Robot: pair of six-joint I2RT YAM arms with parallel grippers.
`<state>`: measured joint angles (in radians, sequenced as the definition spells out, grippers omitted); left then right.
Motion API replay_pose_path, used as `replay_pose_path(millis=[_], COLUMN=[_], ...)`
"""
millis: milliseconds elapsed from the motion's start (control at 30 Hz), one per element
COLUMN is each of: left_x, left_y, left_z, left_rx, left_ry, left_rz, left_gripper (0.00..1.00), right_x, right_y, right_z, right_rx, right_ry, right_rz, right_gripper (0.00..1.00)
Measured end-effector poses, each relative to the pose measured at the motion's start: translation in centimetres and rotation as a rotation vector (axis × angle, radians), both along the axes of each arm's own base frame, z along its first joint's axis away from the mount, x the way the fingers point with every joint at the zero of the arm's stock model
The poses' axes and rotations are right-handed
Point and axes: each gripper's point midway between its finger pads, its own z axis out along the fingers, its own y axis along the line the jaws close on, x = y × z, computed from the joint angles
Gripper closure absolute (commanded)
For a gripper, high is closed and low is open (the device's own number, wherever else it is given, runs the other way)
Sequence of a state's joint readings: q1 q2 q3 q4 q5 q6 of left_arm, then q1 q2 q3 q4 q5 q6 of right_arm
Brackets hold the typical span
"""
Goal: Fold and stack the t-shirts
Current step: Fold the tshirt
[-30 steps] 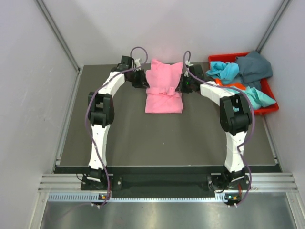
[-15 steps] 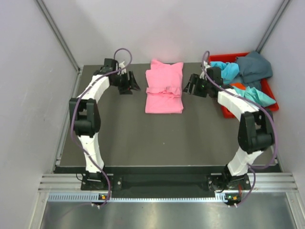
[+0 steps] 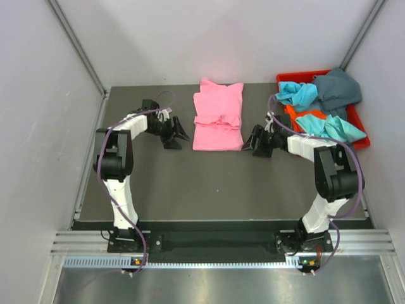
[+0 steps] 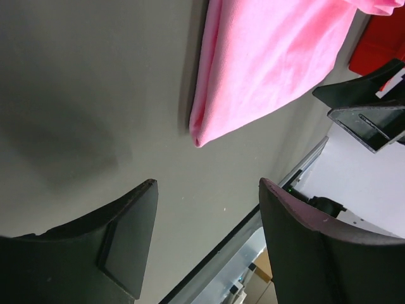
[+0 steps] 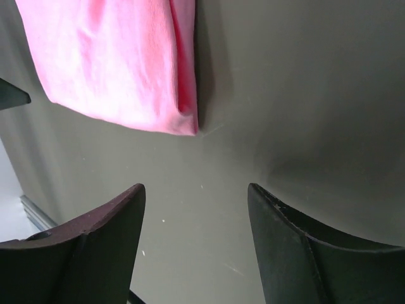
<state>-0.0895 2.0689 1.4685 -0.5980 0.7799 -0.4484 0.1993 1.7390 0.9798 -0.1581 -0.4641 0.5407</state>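
A bright pink t-shirt lies partly folded on the dark table, its near corners showing in the left wrist view and the right wrist view. My left gripper stands open just left of the shirt's near left corner, nothing between its fingers. On the other side, my right gripper is open too, beside the near right corner, and empty. Turquoise, dark teal-grey and orange t-shirts are heaped in the red bin.
The red plastic bin stands at the table's back right corner, close behind my right arm. Grey walls close in the table on three sides. A metal rail runs along the near edge.
Both grippers let go of the pink shirt, opened, swung outward, then came toward the near edge to flank its near corners. The shirt stayed where it was.
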Motion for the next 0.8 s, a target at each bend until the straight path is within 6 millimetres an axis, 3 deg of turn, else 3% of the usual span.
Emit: replay_pose_path(millis=[233,367,600,800], left_x=[0.1,-0.3,0.1,0.4], left_y=[-0.6,-1.3,-2.5,-3.5], left_z=[-1.4,-2.5,-2.4,-2.4], left_rx=[-0.018,-0.031,-0.051,-0.074], left_ry=[0.03,0.067,0.061,0.065], left_rz=[-0.003,-0.014,-0.038,-0.054], left_gripper=[0.32,0.32,0.33,0.34], right_x=[0.7,2.1,4.7,5.1], right_y=[0.7,1.3,2.2,2.7], right_z=[-1.1,-1.0,-0.9,-0.8], right_rx=[0.056,0.083,0.116,0.121], right_ry=[0.029,0.023,-0.001,0.0], right_rz=[-0.012,-0.011,-0.008,-0.001], right_gripper=[0.37,0.38,0.38,0.38])
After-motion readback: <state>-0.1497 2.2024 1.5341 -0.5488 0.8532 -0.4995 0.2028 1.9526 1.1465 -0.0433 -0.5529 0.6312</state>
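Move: The folded t-shirt's near left corner lies about 5 cm to the left hand's right, some 2 cm back and 4 cm lower. Its near right corner is roughly 2 cm ahead, 3 cm left and 3 cm below the right hand. The crumpled fold across the shirt sits about 13 cm ahead and 19 cm right of the left hand, or 17 cm ahead and 17 cm left of the right hand. Open hands close on the near corners: left sinks, then slides 3.5 cm right; right goes 5 cm forward, left. ##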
